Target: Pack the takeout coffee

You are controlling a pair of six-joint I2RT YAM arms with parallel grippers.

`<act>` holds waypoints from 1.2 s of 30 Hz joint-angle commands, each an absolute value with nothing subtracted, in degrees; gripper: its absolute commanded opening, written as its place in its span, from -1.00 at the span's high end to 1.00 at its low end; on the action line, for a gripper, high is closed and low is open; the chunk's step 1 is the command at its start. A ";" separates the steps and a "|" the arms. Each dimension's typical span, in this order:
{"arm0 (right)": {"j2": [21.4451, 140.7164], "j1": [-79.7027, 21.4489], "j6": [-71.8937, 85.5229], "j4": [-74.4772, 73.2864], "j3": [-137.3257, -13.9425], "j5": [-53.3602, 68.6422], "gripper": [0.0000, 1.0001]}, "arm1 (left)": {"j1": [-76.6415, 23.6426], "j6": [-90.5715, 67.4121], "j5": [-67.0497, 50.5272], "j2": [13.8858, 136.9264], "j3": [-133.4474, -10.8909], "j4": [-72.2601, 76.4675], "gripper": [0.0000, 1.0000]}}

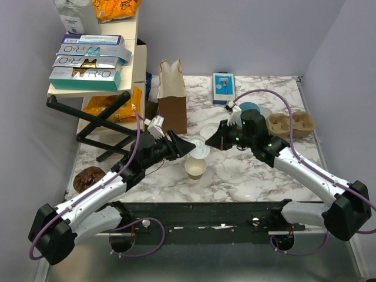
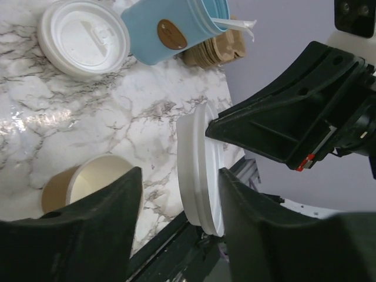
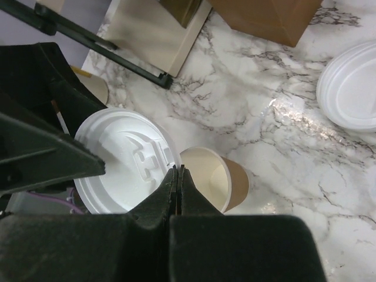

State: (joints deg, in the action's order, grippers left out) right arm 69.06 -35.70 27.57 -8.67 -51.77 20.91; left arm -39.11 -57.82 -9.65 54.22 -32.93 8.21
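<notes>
The takeout coffee cup, cream-tan paper, stands open on the marble just below both grippers, and shows too in the wrist views. Its white lid hangs in the air above it, edge-on in the left wrist view and face-on in the right wrist view. My right gripper is shut on the lid's rim. The left gripper straddles the lid. One finger touches the lid's top face. The other finger stands off from it.
A second white lid lies flat on the marble. To the right of it stand a light-blue mug and a brown pulp carrier. A brown paper bag stands at the back. A shelf with boxes is at the left.
</notes>
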 commanded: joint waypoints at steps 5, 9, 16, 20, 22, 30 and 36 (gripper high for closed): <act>68.64 -37.18 19.96 -8.79 -50.71 27.42 0.93 | -39.46 -62.04 -11.95 54.76 -32.78 8.44 0.44; 67.50 -37.44 15.05 -6.69 -49.92 26.29 0.63 | -39.46 -64.24 -11.95 54.32 -33.48 4.24 0.73; 59.07 -44.09 -1.90 -0.79 -45.10 14.28 -0.38 | -39.11 -71.17 -10.81 54.05 -37.08 -10.89 0.90; 53.63 -52.28 -14.39 3.74 -41.58 9.68 -0.63 | -38.15 -73.91 -13.44 55.02 -39.72 -16.42 0.94; 49.67 -55.97 -21.07 6.66 -37.63 11.58 -0.65 | -36.66 -74.44 -14.50 55.55 -41.56 -21.60 0.96; 52.46 -62.48 -28.38 3.08 -39.45 9.24 -0.66 | -32.52 -78.49 -15.91 52.65 -45.35 -33.82 0.97; 59.93 -67.14 -31.28 6.32 -42.18 1.86 -0.64 | -31.82 -78.13 -17.31 53.61 -48.77 -36.74 0.97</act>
State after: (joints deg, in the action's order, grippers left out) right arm 56.62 -65.41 -27.00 4.16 -39.09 8.54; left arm -32.60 -75.79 -14.90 53.36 -46.65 -30.04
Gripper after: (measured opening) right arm 0.829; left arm 0.101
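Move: The lid hangs on edge between the two grippers, its middle about 3 cm right and 1 cm ahead of the left hand; from the right hand, which pinches its edge, it is 3 cm left and 2 cm back. The upright paper cup stands about 3 cm back and 2 cm right of the left hand, some 11 cm lower. The spare lid lies about 15 cm ahead and 8 cm right of the left hand, on the table 16 cm below. Shut the left fingers on the edge of the lid, then open the right ones to let go of it. Ease the left gripper some 4 cm left and 2 to 3 cm back, tipping it down about 30 degrees, while the right swings back about 11 cm, rising first and rolling well over, then comes left and down, fingers wide, to the lid's near right side. ##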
